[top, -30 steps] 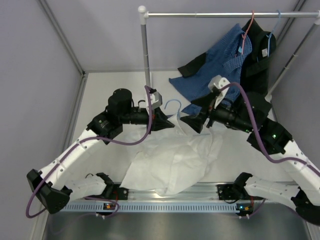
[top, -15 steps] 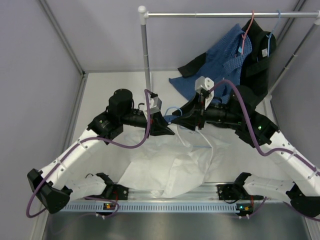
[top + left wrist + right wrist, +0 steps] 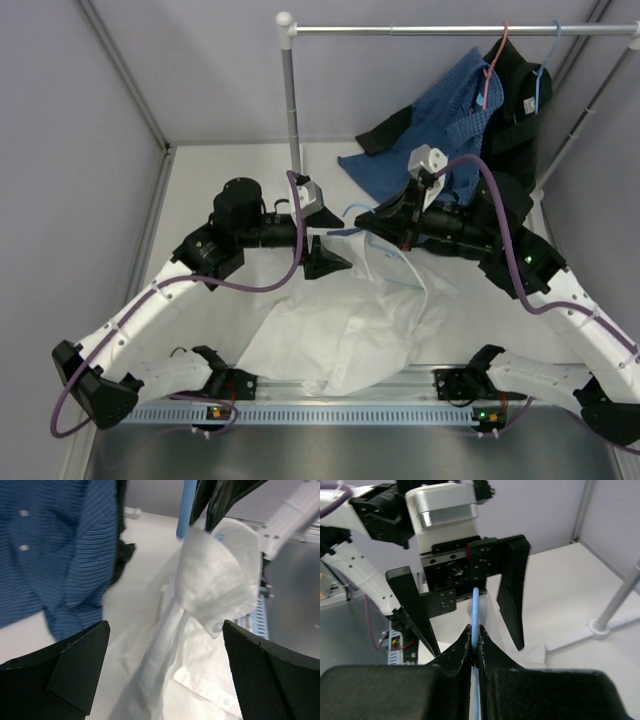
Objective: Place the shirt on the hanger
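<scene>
My right gripper (image 3: 363, 222) is shut on the thin light-blue wire hanger (image 3: 350, 209) and holds it above the table; the wire runs up between its fingers in the right wrist view (image 3: 475, 611). The white shirt (image 3: 350, 320) is lifted at its upper end toward the hanger, and the rest lies crumpled on the table. In the left wrist view the shirt (image 3: 215, 580) hangs bunched just below the blue wire (image 3: 186, 507). My left gripper (image 3: 335, 240) is open, its fingers (image 3: 75, 670) on either side of the hanging cloth and apart from it.
A rail (image 3: 420, 29) on a grey pole (image 3: 292, 100) stands at the back. A blue patterned shirt (image 3: 430, 130) on a red hanger and a black garment (image 3: 515, 100) on a blue hanger hang at its right end. Grey walls enclose the table.
My left gripper has opened and let go of the shirt. My right gripper has moved the hanger left over the collar, then slightly up and back, lifting the shirt's top.
</scene>
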`<state>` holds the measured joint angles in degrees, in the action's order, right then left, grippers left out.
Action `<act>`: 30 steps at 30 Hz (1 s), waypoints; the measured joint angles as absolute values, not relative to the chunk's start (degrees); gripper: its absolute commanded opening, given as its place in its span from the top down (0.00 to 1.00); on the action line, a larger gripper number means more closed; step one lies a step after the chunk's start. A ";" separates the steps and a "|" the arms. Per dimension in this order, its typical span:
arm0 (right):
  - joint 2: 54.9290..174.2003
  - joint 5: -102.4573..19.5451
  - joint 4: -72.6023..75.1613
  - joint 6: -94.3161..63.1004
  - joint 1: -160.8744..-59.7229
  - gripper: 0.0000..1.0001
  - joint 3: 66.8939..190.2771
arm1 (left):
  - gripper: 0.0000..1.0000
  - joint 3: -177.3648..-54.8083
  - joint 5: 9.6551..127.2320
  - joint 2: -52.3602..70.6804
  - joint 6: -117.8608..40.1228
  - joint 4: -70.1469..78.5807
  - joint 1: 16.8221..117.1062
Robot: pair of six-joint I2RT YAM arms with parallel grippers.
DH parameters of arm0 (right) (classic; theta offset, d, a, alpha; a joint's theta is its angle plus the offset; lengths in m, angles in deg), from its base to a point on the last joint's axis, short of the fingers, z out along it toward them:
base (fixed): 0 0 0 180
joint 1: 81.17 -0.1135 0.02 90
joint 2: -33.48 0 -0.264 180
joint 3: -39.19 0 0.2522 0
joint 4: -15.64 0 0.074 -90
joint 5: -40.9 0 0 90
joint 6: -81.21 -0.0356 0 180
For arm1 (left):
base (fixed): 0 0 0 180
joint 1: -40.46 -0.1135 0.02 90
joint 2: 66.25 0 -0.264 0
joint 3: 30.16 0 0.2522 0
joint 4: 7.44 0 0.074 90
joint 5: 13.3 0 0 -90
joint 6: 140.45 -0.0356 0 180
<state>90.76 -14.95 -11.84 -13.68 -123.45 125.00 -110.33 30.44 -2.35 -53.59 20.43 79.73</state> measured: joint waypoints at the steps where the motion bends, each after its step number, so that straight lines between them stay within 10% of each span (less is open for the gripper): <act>1: 90.30 -16.30 -12.08 -13.85 -122.67 1.00 124.96 | 0.02 -110.33 32.78 -2.68 -53.59 20.47 79.73; 13: 84.03 -25.48 -18.55 -11.36 -116.55 1.00 131.08 | 0.02 -85.63 82.14 -38.17 -45.17 11.27 79.56; 23: 79.83 -24.06 -23.69 -10.25 -116.50 1.00 136.67 | 0.02 -76.34 84.19 -17.01 -42.20 -6.11 79.16; 24: 79.53 -23.91 -23.93 -10.25 -116.50 1.00 136.67 | 0.06 -76.98 83.19 -14.83 -42.18 -7.37 78.88; 27: 78.96 -23.64 -24.78 -10.22 -116.50 1.00 136.67 | 0.88 -79.03 80.45 -10.24 -41.56 -10.98 78.35; 30: 79.00 -24.34 -25.50 -10.05 -116.50 1.00 136.67 | 1.00 -80.52 81.04 -8.64 -41.43 -13.14 78.40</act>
<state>79.00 -24.34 -25.50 -10.05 -116.50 136.67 -80.52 81.04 -8.64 -41.43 -13.14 78.40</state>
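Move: The open left hand is about to go for the white shirt's left shoulder edge, roughly 8 cm ahead, 7 cm left and 10 cm below. The hanger hook, in the right hand, is some 6 cm to the left hand's right, 4 cm ahead and slightly above; the rack post's foot is about 22 cm ahead, 8 cm left. From the right hand, that shoulder lies roughly 13 cm left and 4 cm ahead. Left swings 15 cm left, then down and forward to pinch the white shirt; right lifts the hanger rightward. ##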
